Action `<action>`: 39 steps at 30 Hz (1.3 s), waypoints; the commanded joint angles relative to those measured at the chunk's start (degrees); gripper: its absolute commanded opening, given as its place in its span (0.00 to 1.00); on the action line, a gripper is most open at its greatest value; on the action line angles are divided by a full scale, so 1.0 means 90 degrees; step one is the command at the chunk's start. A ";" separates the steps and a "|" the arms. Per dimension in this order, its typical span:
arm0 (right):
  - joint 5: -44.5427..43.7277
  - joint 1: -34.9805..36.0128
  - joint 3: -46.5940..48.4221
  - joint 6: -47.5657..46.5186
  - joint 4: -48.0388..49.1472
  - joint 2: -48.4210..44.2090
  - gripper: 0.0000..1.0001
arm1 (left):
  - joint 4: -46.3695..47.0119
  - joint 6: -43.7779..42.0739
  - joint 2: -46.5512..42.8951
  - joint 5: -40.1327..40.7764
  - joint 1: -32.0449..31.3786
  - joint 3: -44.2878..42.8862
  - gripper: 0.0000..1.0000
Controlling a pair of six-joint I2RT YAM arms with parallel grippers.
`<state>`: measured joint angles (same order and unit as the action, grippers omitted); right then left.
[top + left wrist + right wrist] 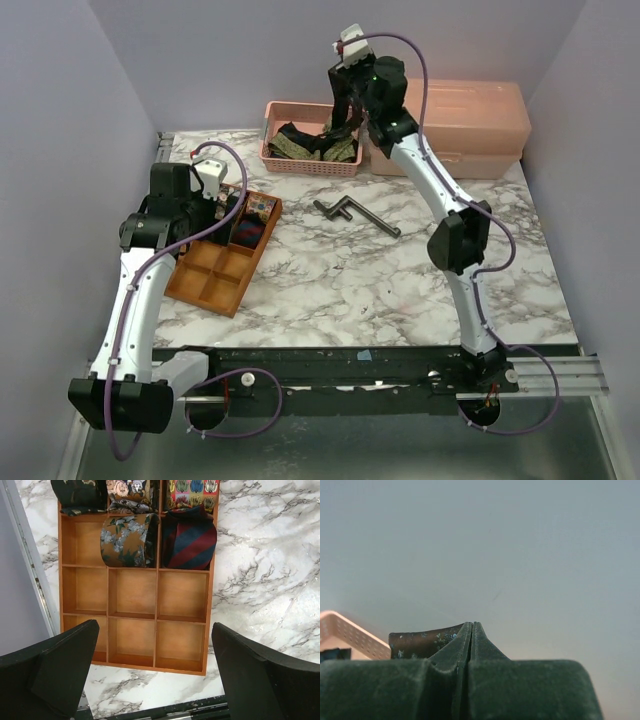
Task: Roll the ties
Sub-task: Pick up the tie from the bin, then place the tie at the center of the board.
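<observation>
My right gripper (345,108) hangs high over the pink basket (300,166), shut on a dark brown tie (420,641) with blue specks; the strip shows just left of the pressed jaws (471,624) and droops toward the basket. More ties (312,146) lie loose in that basket. Rolled ties fill the far cells of the wooden divider tray (132,640): an olive-gold floral coil (127,540), a red-and-blue striped coil (189,540), a dark one (77,495). My left gripper (155,625) is open above the tray's near cells, nothing between its fingers.
A grey metal crank-shaped bar (355,215) lies on the marble table in front of the basket, to the right of the tray. A pink lidded box (470,120) stands at the back right, beside the basket. The wooden tray (215,275) sits at the left, near the wall.
</observation>
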<state>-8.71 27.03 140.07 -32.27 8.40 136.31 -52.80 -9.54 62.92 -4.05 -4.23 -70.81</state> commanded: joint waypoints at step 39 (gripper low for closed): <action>-0.0165 -0.0341 -0.3999 0.1966 -0.4483 -0.6711 0.00 | 0.2025 -0.0962 -0.0753 -0.2660 -0.0747 0.1566 0.98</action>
<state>-11.53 24.45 103.33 -16.47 -23.97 78.19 -37.17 -13.78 57.76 -24.47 -8.75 -61.19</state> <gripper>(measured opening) 0.005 0.985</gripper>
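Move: The right gripper already holds the brown floral tie up beside the far wall. The open marble it goes to lies about 30 cm back, 10 cm right and 33 cm below; the pink bin is 4 cm ahead, 7 cm left and 29 cm down, and the black bar 17 cm back and 3 cm right, at table height. From the empty left gripper, that marble is roughly 6 cm ahead, 39 cm right and 18 cm down. Keep the right fingers shut on the tie and pull it up and back out of the bin, about 30 cm each way, then swing right and sink some 20 cm over the open marble, easing slightly forward and tipping the fingers down. Raise the open left gripper about 5 cm, then bring it about 8 cm right and down again, turning clockwise towards the tie. ##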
